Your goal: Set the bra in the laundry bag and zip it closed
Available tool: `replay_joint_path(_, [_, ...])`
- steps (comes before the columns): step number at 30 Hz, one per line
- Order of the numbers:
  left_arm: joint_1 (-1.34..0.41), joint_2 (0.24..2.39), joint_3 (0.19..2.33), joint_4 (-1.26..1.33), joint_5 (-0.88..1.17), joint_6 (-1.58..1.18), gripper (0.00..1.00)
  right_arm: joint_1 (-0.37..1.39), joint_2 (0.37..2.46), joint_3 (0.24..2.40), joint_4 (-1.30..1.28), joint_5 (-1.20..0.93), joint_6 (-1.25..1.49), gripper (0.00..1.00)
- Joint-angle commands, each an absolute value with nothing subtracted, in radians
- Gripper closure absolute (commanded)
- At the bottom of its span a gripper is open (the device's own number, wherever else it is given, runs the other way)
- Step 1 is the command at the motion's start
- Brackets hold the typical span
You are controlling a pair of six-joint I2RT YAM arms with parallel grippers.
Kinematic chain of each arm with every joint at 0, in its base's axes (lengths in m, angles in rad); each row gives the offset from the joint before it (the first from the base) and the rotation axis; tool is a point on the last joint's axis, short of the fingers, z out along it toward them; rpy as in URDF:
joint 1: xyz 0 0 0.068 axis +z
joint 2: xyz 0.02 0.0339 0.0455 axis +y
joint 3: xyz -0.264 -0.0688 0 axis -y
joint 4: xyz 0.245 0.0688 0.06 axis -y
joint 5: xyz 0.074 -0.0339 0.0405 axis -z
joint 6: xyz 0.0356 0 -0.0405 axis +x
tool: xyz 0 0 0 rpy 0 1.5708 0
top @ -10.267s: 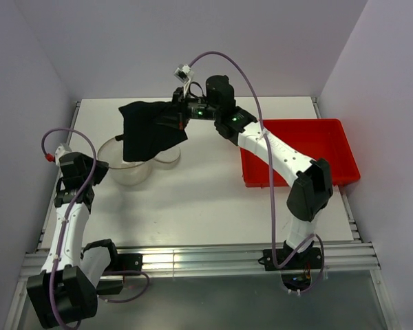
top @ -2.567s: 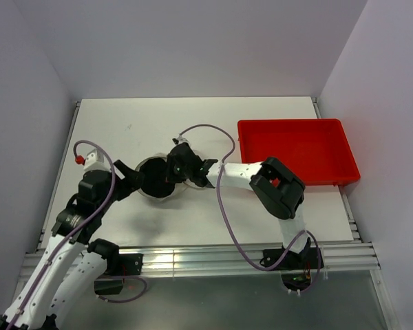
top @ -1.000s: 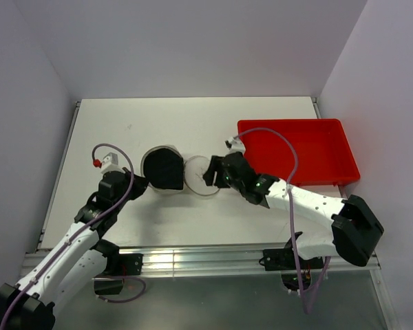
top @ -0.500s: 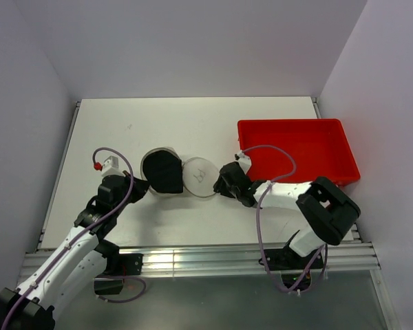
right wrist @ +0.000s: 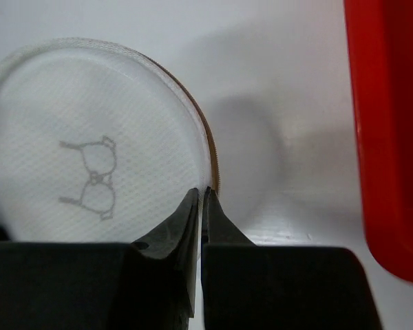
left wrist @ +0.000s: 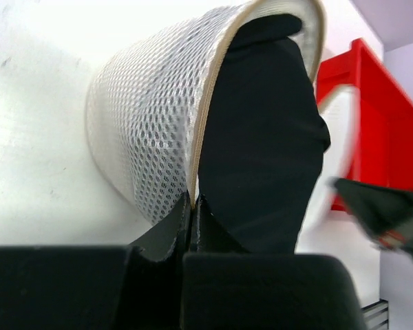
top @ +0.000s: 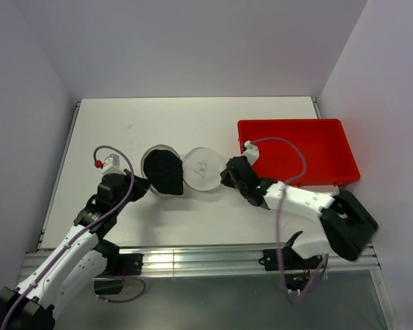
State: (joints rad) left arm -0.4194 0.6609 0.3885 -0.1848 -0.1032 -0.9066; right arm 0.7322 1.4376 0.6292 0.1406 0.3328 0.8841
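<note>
The laundry bag stands upright mid-table, a white mesh cylinder with its mouth open. The black bra fills that mouth and bulges out of it. My left gripper is shut on the bag's beige zip rim, its tips pinching the edge. The round white lid, printed with a small bra mark, stands tilted up to the right of the mouth. My right gripper is shut on the lid's right edge, its tips right by the zip teeth.
A red rectangular bin sits at the table's right, close behind the right arm, and its wall fills the right side of the right wrist view. Grey walls close in the back and both sides.
The right gripper has gone from the bra to the lid's edge. The left gripper has closed on the bag's rim.
</note>
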Motion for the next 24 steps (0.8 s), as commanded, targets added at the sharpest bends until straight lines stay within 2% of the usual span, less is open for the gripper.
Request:
replay_joint_path(1, [-0.414, 0.667, 0.483, -0.143, -0.103, -0.871, 1.0, 0.781, 1.139, 0.734, -0.037, 0.507, 0.657, 1.0])
replay_joint_path(4, [-0.416, 0.664, 0.531, -0.149, -0.109, -0.858, 1.0, 0.822, 0.99, 0.937, -0.24, 0.564, 0.513, 1.0])
replay_joint_path(8, [-0.419, 0.637, 0.555, -0.163, -0.129, -0.847, 1.0, 0.873, 1.006, 1.181, -0.394, 0.526, 0.431, 1.0])
replay_joint_path(12, [-0.417, 0.621, 0.522, -0.163, -0.124, -0.853, 1.0, 0.873, 1.182, 1.274, -0.537, 0.627, 0.387, 1.0])
replay_joint_path(16, [-0.42, 0.586, 0.474, -0.146, -0.115, -0.865, 1.0, 0.871, 1.149, 1.232, -0.381, 0.552, 0.336, 1.0])
replay_joint_path(18, [-0.42, 0.577, 0.456, -0.127, -0.097, -0.856, 1.0, 0.871, 1.216, 1.291, -0.417, 0.537, 0.33, 1.0])
replay_joint_path(21, [-0.42, 0.583, 0.466, -0.129, -0.077, -0.835, 0.84, 0.874, 1.279, 1.275, -0.417, 0.488, 0.316, 1.0])
replay_joint_path(22, [-0.422, 0.586, 0.471, -0.136, -0.08, -0.83, 0.68, 0.874, 1.281, 1.261, -0.385, 0.471, 0.327, 1.0])
replay_joint_path(24, [-0.422, 0.584, 0.488, -0.168, -0.074, -0.822, 0.5, 0.874, 1.276, 1.226, -0.358, 0.45, 0.333, 1.0])
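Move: My left fingers are shut on the near-left rim of the bag; the bag's mouth, with the bra heaped in it, is centred about 5 cm to the right and 5 cm ahead, a few centimetres lower. From my right hand, which pinches the lid's outer edge, the bag's mouth is some 19 cm left and 3 cm ahead. The lid's middle is 6 cm left and 3 cm ahead, and the red box 25 cm right and 9 cm ahead. I whip my right hand up some 33 cm and let it sink back, finishing about 20 cm above where it began, still pinching the lid's edge, the wrist tipped up, rolled left-side-down and turned a little counter-clockwise. My left hand rises about 7 cm with it, tipping up slightly, eases down a couple of centimetres, then opens and leaves the bag's rim free. ##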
